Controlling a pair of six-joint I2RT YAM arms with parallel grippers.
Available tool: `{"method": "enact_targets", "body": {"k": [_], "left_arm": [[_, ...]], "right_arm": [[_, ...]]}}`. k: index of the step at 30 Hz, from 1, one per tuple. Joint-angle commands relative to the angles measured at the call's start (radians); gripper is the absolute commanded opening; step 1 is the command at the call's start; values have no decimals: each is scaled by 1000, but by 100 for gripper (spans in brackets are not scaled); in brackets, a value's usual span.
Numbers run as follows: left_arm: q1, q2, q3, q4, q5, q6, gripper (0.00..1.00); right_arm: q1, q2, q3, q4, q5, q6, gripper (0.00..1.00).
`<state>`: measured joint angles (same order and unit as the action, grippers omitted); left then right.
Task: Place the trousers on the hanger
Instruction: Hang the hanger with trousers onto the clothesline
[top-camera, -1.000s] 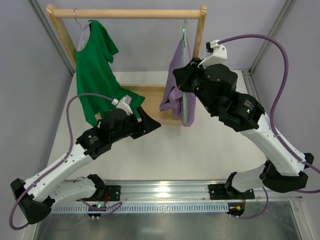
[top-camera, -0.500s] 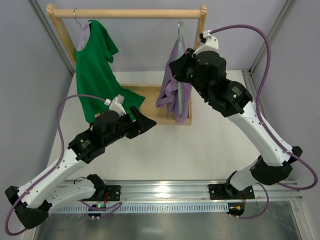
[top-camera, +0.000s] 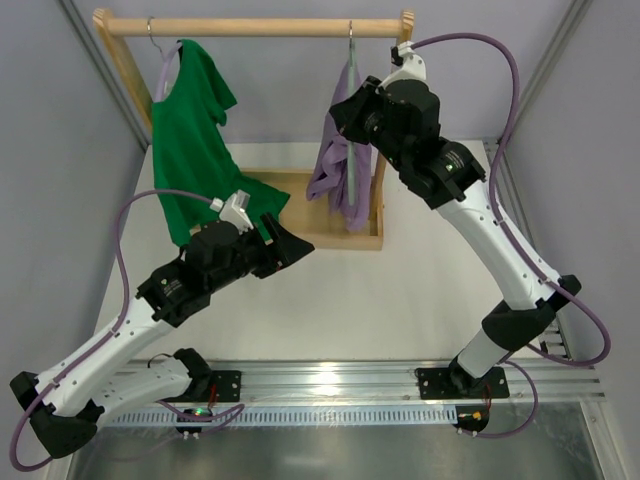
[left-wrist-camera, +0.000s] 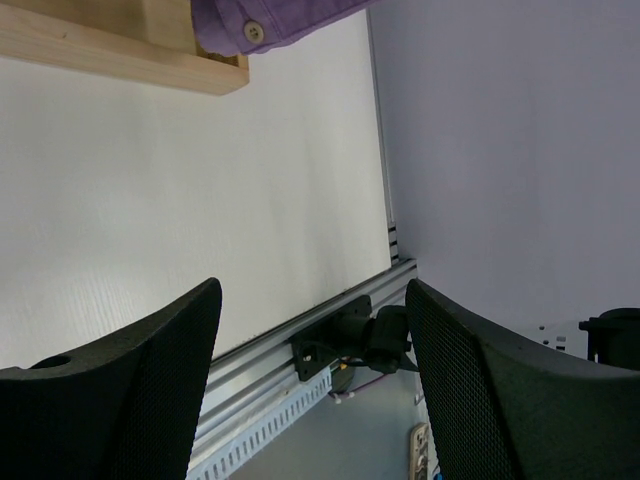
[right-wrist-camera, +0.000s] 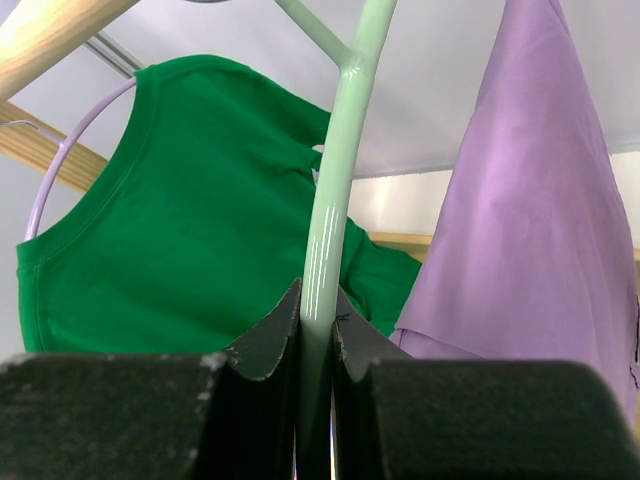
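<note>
The lilac trousers (top-camera: 332, 170) hang draped on the pale green hanger (top-camera: 355, 165), whose wire hook reaches the wooden rail (top-camera: 255, 27) at the right. My right gripper (top-camera: 350, 115) is shut on the hanger; in the right wrist view the hanger's bar (right-wrist-camera: 335, 190) runs up between the jaws, the trousers (right-wrist-camera: 540, 230) to its right. My left gripper (top-camera: 300, 245) is open and empty, high over the table. In the left wrist view its fingers (left-wrist-camera: 120, 390) stand wide apart, a trouser corner (left-wrist-camera: 265, 20) at the top.
A dark green T-shirt (top-camera: 195, 140) hangs on a lavender hanger (top-camera: 163, 75) at the rail's left. The rack's wooden base (top-camera: 320, 215) lies on the white table. A metal rail (top-camera: 330, 385) runs along the near edge. Grey walls stand on both sides.
My right gripper has moved the hanger with the trousers back toward the rail. My left arm has pulled back slightly, then stayed still.
</note>
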<state>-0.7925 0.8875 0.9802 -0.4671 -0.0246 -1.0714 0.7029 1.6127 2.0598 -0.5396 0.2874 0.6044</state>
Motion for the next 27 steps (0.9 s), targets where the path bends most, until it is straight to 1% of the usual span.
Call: {"method": "enact_targets", "body": {"k": [1,13,19,20,23,24,27], "left_arm": [[-1,-4,0,41,14,-10,75],[-1,42,3,71,22,-9,75],[2,93,24,79,-27,11,75],[6,105,35,78,-50,22,75],[30,165,89,53,-69,74,75],[36,178,115,54,-80,93,75],[58,244,152,62,-84,172,75]], "right_arm": [[-26,-14,76,216,-34,-6,4],[-108,10,60,224,-105,46,4],[-140,6,10,184,-177,107,4],[-143,-3,-9,184,-188,109,9],[-148,-66,-85,178,-194,107,19],[-151,-82,-119,159,-192,101,30],[-163,-161,-199,129,-201,94,40]]}}
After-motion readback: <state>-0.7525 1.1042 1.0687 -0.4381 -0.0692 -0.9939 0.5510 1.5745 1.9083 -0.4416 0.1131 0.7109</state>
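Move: The right hand already pinches the near shoulder of the green hanger, with the trousers draped on it. The stretch of wooden rod its hook goes to is about 10 cm ahead and 12 cm above; the rod's right end stands some 9 cm right of that spot. The trousers' middle hangs about 8 cm ahead and 12 cm below; the green shirt is about 28 cm left, 4 cm ahead. From the left hand, the rod spot is roughly 28 cm ahead, 10 cm right, 30 cm up. Still pinching the green hanger, the right hand pushes forward about 4 cm towards the rod, drifts 2 cm right, then sinks to set the hook over the rod. Its fingers open late, freeing the pinch, while the hand goes on down and slightly back, about 2.5 cm lower in all. The empty left hand dips 2.5 cm, then eases forward 5 cm, fingers still open. ##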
